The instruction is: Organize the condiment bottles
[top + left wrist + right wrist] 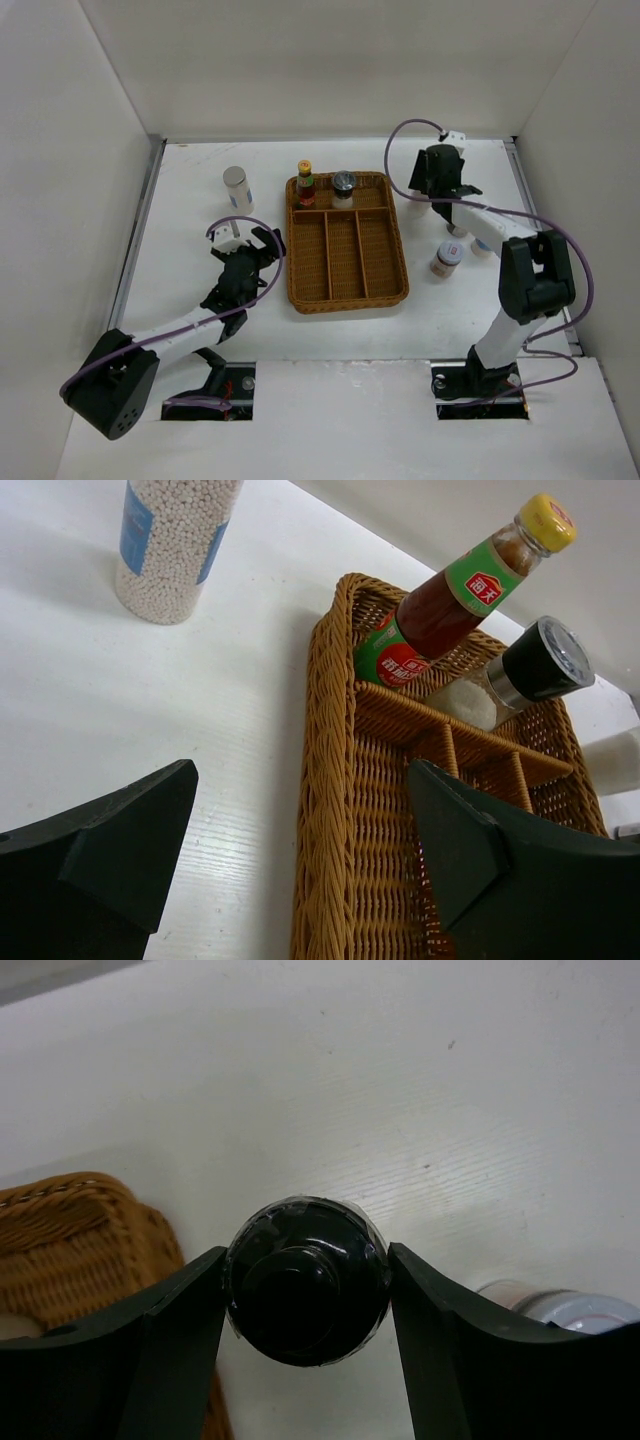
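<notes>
Seen from the right wrist, my right gripper (306, 1295) is shut on a black-capped bottle (305, 1260), with a finger pressed against each side of the cap, just right of the wicker tray (75, 1245). From above, this gripper (432, 193) hides only the bottle's top. The red sauce bottle with its yellow cap (305, 183) and a dark-lidded jar (343, 186) stand in the tray's far compartment. A tall white-and-blue jar (236, 188) stands left of the tray. My left gripper (262, 242) hovers open at the tray's left rim (325, 810), holding nothing.
Three small jars (447, 261) (457, 230) (483, 246) stand on the table right of the tray, under my right arm. A silver-lidded jar (570, 1310) sits close to the right finger. The tray's three long compartments (345, 255) hold nothing. White walls enclose the table.
</notes>
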Action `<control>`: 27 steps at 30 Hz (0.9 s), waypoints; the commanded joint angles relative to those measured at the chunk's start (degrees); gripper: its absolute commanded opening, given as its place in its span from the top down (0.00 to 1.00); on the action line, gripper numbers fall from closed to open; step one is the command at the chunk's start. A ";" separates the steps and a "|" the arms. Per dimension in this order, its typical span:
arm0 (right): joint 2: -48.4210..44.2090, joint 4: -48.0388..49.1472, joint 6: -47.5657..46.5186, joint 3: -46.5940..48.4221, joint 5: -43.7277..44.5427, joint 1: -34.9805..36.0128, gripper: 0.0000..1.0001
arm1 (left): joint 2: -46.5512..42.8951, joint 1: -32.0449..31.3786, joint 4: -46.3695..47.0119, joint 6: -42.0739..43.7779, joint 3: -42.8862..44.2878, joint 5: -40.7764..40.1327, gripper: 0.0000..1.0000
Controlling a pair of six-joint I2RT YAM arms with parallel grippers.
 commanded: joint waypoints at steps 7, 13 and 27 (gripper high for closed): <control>-7.33 11.37 -4.12 6.04 1.73 12.86 0.54 | -1.40 1.02 2.27 -0.49 0.65 -0.18 0.14; -1.10 11.37 -3.41 9.73 -0.12 14.62 0.54 | -2.81 1.55 1.92 -0.49 0.12 -0.19 0.14; 6.83 11.98 -1.74 7.90 0.67 14.71 0.32 | -2.72 2.26 1.57 -0.05 0.56 -0.97 0.15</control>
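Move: The right hand already grips the black-capped bottle, just clear of the table. The right end of the basket's far compartment lies about 15 cm to its left, 1 cm farther out and some 8 cm lower. The basket's right rim crosses the way roughly 7 cm left, level fore and aft; beyond the spot stands the glass shaker, about 23 cm left and 1 cm ahead of the hand. From the idle left hand, that compartment end is some 15 cm ahead and 30 cm right, lower down. Up and to the left in one quick arc, the right hand carries the gripped bottle some 15 cm left over the basket's right rim, rising about 11 cm on the way, then sinks almost straight down by as much into the far compartment beside the glass shaker. The wrist turns about 15 degrees counter-clockwise; the fingers keep their hold. ##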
